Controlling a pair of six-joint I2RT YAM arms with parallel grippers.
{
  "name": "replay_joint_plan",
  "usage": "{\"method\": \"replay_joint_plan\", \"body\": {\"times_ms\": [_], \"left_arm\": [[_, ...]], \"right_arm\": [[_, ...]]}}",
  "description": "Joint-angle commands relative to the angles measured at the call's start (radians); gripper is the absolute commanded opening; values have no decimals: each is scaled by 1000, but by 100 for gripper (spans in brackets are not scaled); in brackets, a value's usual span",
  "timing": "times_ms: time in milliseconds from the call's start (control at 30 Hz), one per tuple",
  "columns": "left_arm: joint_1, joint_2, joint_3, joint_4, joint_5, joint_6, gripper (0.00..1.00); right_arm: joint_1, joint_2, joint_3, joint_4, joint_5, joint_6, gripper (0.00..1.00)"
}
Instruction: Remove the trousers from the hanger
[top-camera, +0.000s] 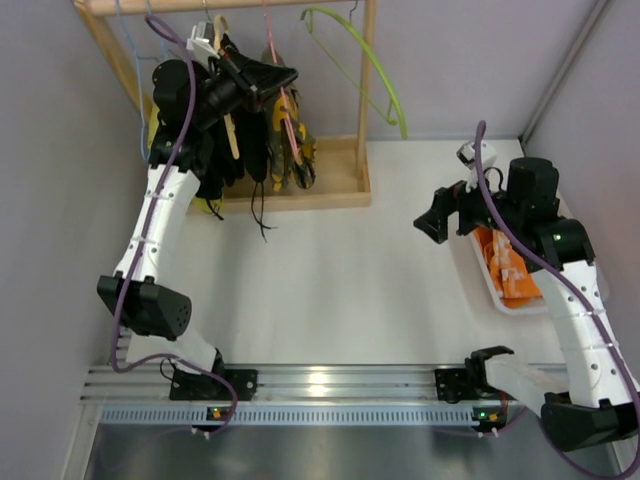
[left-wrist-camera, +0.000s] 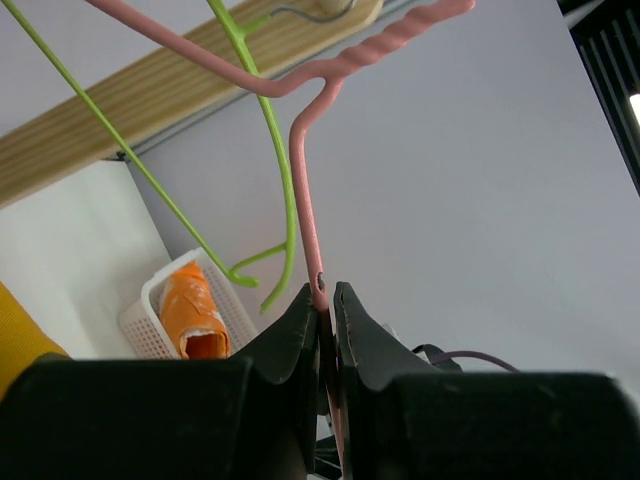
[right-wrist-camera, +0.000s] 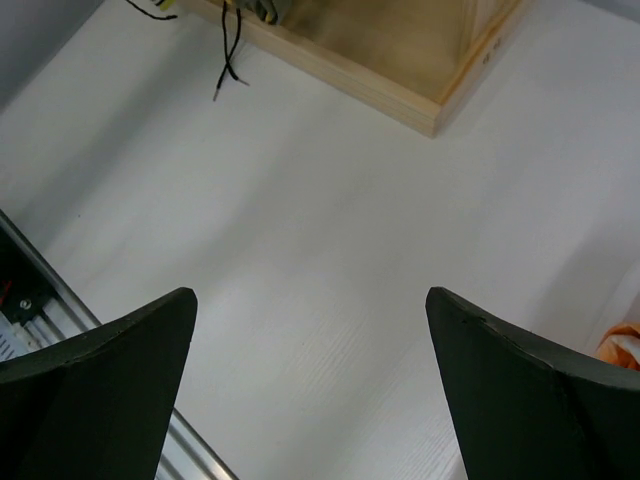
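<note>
The camouflage trousers hang on the thin pale-pink wire hanger from the wooden rack's rail at the back left. My left gripper is raised at the rack, just above the trousers. In the left wrist view its jaws are shut on the pink hanger's wire, below the twisted neck. A yellow part of the trousers shows at the left edge of that view. My right gripper hovers over the table at the right, open and empty, with its fingers wide apart.
A lime-green hanger hangs right of the pink one and shows in the left wrist view. Black garments hang left of the trousers. The wooden rack base lies below. A white basket with an orange item stands at the right.
</note>
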Motion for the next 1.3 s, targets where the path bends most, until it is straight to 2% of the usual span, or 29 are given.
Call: {"method": "replay_joint_plan", "body": {"times_ms": [0, 100, 167, 233, 300, 533, 667, 833, 900, 1267], "left_arm": [[-14, -181, -24, 269, -5, 41, 0], [-28, -233, -77, 269, -2, 27, 0], [-38, -257, -123, 269, -10, 27, 0], [-55, -290, -172, 269, -22, 21, 0], [-72, -308, -218, 281, -27, 9, 0], [-120, -342, -254, 286, -39, -25, 0], [-124, -347, -243, 286, -38, -45, 0], [-136, -342, -211, 284, -39, -64, 0], [-146, -333, -188, 284, -42, -68, 0], [-166, -324, -114, 281, -56, -73, 0]], "right_arm": [[-5, -46, -21, 203, -96, 38, 99], [6, -71, -59, 309, -115, 105, 99], [27, -92, -84, 444, -99, 165, 99], [66, -101, -113, 562, -64, 185, 99], [110, -98, -121, 611, -30, 170, 99], [459, -22, -139, 749, 353, 107, 99], [601, 24, -249, 922, 459, 85, 99], [759, 63, -365, 1072, 617, -59, 100], [785, 93, -368, 1076, 712, -41, 99], [790, 265, -376, 1214, 803, -80, 99]]}}
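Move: The left hand already holds the pink hanger by one arm; the camouflage trousers hang with their middle some 18 cm below that hand and about 3 cm farther out, neither left nor right. The black clothes stand around 9 cm to the left of the trousers, level with them, and the green hanger about 17 cm right of the left hand, 8 cm farther out and level in height. From the empty right hand the trousers lie roughly 21 cm ahead, 29 cm left and 8 cm higher. Keeping its pinch on the pink hanger, the left hand draws it about 12 cm back towards the base, easing slightly right and rising a little at the end. Meanwhile the wide-open right hand swings some 20 cm left towards the trousers, arching up and then dipping just below its starting height, its fingers tipping up about 30 degrees from their downward slant; no touch can be seen. ##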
